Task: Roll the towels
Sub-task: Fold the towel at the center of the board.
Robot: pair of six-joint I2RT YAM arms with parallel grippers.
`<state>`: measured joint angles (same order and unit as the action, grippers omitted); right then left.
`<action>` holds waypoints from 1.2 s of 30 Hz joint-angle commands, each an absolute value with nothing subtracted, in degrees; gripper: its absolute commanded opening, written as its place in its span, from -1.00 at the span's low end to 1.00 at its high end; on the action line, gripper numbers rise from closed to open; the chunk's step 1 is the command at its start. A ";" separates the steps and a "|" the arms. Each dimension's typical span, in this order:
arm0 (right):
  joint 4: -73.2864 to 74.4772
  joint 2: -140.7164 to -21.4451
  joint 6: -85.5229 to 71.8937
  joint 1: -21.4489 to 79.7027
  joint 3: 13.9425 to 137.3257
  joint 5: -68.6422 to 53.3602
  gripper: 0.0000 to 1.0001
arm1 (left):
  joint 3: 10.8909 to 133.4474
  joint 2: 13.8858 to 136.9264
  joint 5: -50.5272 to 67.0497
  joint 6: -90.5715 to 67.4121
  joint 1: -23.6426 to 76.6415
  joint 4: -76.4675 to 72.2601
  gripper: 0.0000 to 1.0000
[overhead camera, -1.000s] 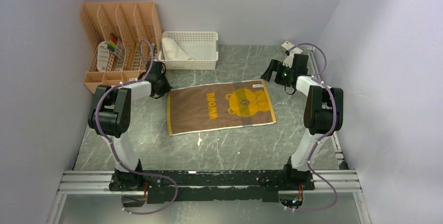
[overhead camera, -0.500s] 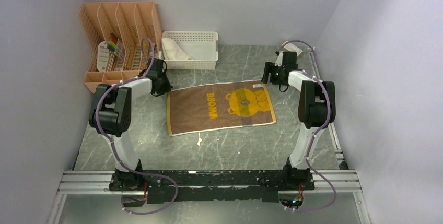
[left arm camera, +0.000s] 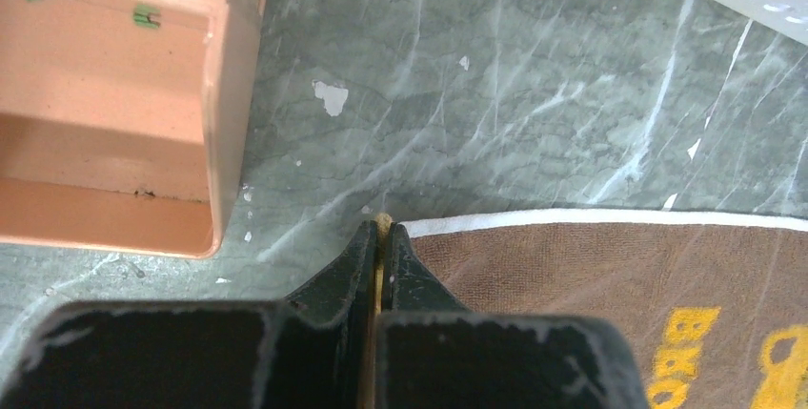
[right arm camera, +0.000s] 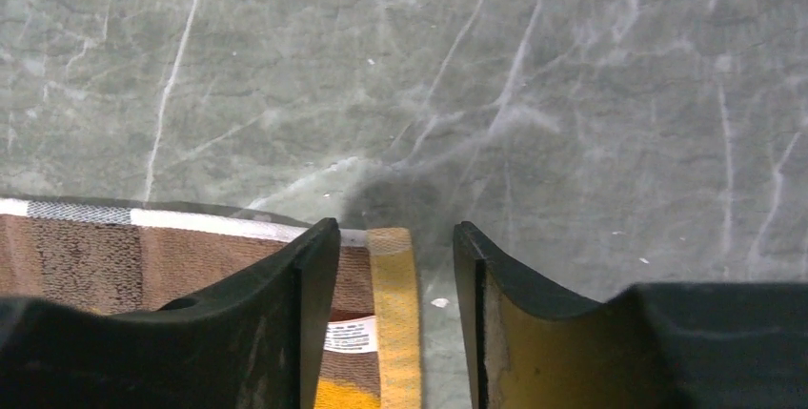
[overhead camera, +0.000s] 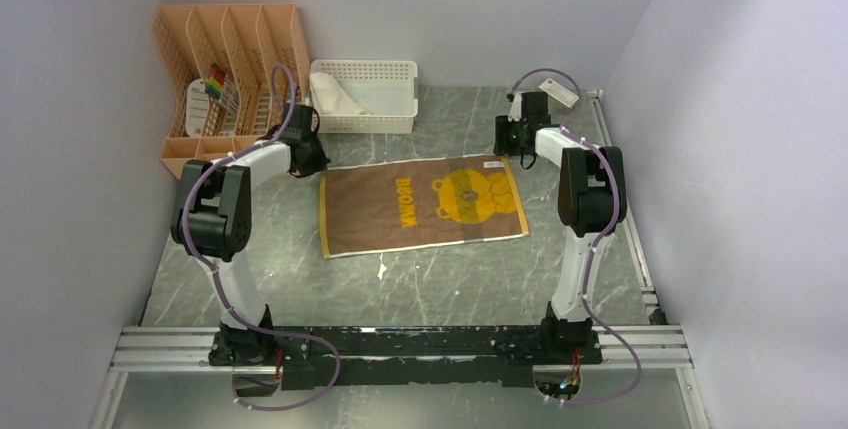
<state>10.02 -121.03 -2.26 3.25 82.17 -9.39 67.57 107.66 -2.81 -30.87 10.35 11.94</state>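
Observation:
The mustard and brown towel (overhead camera: 420,207) with a yellow bear lies spread flat in the middle of the table. My left gripper (overhead camera: 313,161) is shut on its far left corner, and a sliver of yellow hem shows between the tips (left arm camera: 382,228). At the far right corner my right gripper (overhead camera: 508,139) stands open over the table. In the right wrist view its jaws (right arm camera: 395,228) straddle the towel's yellow hem (right arm camera: 395,314) with a gap on either side. The white towel (overhead camera: 335,97) lies bunched in the basket.
A white lattice basket (overhead camera: 385,121) stands at the back centre. A peach file organiser (overhead camera: 225,79) (left arm camera: 105,104) is at the back left, close to my left gripper. A small white card (overhead camera: 555,91) lies at the back right. Walls close in on both sides.
My right arm has swung left and down to the towel's far right corner, and its jaws have narrowed. The left gripper and the towel have stayed put.

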 commanded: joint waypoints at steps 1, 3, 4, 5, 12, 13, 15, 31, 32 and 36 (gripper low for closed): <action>12.29 -123.39 -0.31 4.79 82.50 -6.88 -0.10 | 69.93 108.80 -2.95 -29.79 10.72 13.11 -0.86; 13.44 -123.59 0.06 5.37 82.51 -5.49 -0.11 | 70.13 108.83 -3.12 -29.71 10.68 13.34 -0.86; 13.40 -123.35 0.10 5.51 82.00 -4.97 -0.11 | 70.21 108.81 -3.15 -29.61 10.64 13.40 -0.86; 13.18 -122.99 0.01 5.54 81.40 -4.69 -0.12 | 70.22 108.73 -3.21 -29.54 10.64 13.45 -0.86; 13.95 -121.25 -0.34 5.47 78.78 -3.28 -0.40 | 70.16 108.46 -3.16 -29.52 10.55 13.55 -0.86; 14.05 -121.02 -0.47 5.55 78.55 -3.33 -0.46 | 70.14 108.46 -3.16 -29.51 10.48 13.56 -0.86; 14.23 -120.76 -0.70 5.53 77.89 -3.42 -0.70 | 69.98 108.46 -3.08 -29.53 10.42 13.49 -0.86; 11.22 -111.10 -4.93 1.29 79.95 -8.16 -1.00 | 89.90 116.41 -1.14 -22.59 9.97 17.87 -0.86; 11.51 -110.97 -4.86 1.12 81.00 -7.96 -1.00 | 91.92 117.43 -1.34 -22.18 9.94 18.57 -0.86; 13.17 -110.77 -4.61 0.71 84.29 -7.67 -1.00 | 96.38 119.68 -1.49 -21.39 9.67 19.59 -0.87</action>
<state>11.90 -112.99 -4.51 1.39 80.71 -8.34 92.23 118.21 -1.52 -24.14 10.35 17.28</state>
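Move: The towel's far right corner lies between the open right fingertips, about 1 cm back, straight below by 1 cm; the small white box is some 22 cm ahead and 13 cm right of that hand. The left hand already holds the far left corner; the white basket's middle is about 20 cm ahead and 9 cm to its right, with the orange organizer roughly 15 cm ahead and 20 cm left. Right hand pinches the far-right corner, then lifts about 5 cm; left takes its corner 9 cm forward and up. ##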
